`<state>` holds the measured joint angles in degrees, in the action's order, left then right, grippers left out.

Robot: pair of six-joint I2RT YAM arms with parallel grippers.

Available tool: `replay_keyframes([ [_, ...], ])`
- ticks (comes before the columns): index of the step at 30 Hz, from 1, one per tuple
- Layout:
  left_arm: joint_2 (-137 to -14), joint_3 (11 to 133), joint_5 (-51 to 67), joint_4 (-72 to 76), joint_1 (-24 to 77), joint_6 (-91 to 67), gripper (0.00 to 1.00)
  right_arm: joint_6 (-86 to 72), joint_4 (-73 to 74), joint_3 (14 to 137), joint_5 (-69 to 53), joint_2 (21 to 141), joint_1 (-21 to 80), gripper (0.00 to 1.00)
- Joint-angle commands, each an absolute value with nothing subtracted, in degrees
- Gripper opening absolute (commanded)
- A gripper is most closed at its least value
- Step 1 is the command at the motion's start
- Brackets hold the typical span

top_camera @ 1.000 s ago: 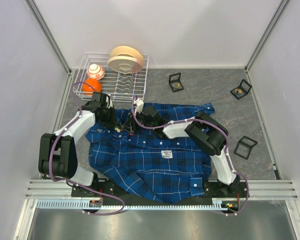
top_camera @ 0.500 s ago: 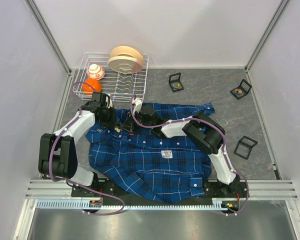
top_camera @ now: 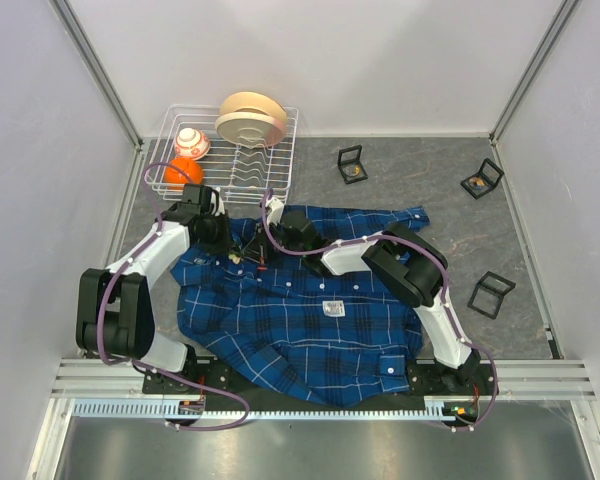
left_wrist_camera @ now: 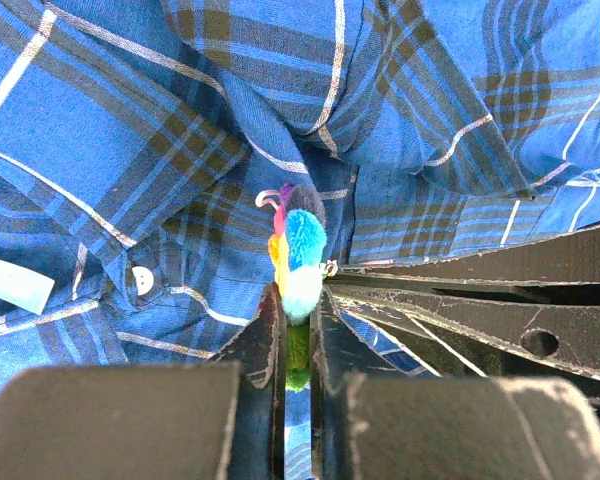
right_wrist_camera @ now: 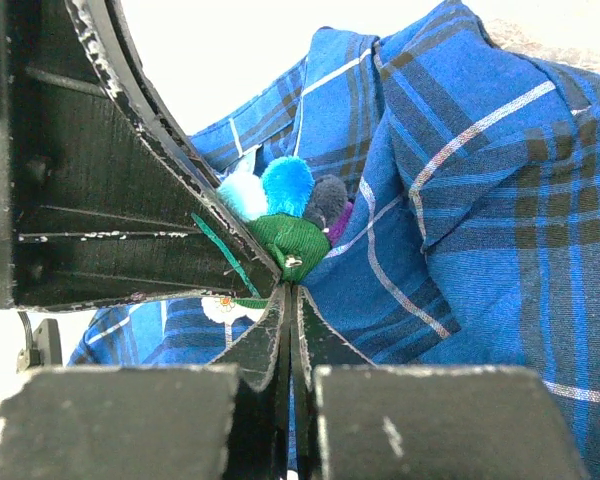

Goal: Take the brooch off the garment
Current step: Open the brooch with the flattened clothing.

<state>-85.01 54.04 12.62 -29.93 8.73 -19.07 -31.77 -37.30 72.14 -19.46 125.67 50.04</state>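
Observation:
The garment, a dark-blue plaid shirt, lies spread on the table between both arms. The brooch, a cluster of blue, grey and pink pompoms on a green backing, sits near the collar. My left gripper is shut on the brooch's lower end, green showing between its fingers. My right gripper is shut, its tips meeting just under the small metal clasp on the green backing; whether they pinch it is unclear. In the top view both grippers meet over the shirt's upper left, left gripper and right gripper.
A white wire dish rack at the back left holds plates, a small bowl and an orange object. Three small black open boxes lie on the grey mat to the right. A white button sits beside the brooch.
The right gripper has closed from half open to shut at the brooch's clasp, its arm edging slightly left. The left gripper has stayed shut on the brooch.

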Motion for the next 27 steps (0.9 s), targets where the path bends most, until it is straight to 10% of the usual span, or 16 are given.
replay_keyframes([
  [1,-82.6,54.1,16.4,-27.9,9.1,-18.3,0.02,-33.9,-42.6,72.8,-20.5,126.2,50.4,0.00],
  [8,-77.4,49.1,14.2,-24.2,9.0,-22.1,0.39,-38.0,-44.2,72.3,-20.3,126.8,50.1,0.00],
  [27,-78.7,48.3,9.0,-23.2,8.4,-22.3,0.35,-42.2,-49.6,70.0,-22.8,126.5,48.9,0.00],
])
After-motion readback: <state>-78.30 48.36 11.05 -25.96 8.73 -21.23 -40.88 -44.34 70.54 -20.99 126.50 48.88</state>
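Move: The brooch is still between the left fingertips, its middle about 1 cm ahead of them; from the right fingertips, shut at the clasp on its green back, it lies about 2 cm to the left and 1 cm up. From the left hand, the small white tag on the cloth is roughly 8 cm left and 2 cm back, the red strip about 6 cm right and 2 cm back, and the big white label some 23 cm right and 12 cm back; all three lie about 4 cm lower. The brooch is let go by the left fingers, which spread from a near-shut pinch to a bit under half open while the left hand draws back and up, roughly 1 cm each way, staying around the petals. The right hand keeps its tips shut at the clasp on the green back and eases up about 1 cm, turning some 10 degrees so its fingertips tip upward. ##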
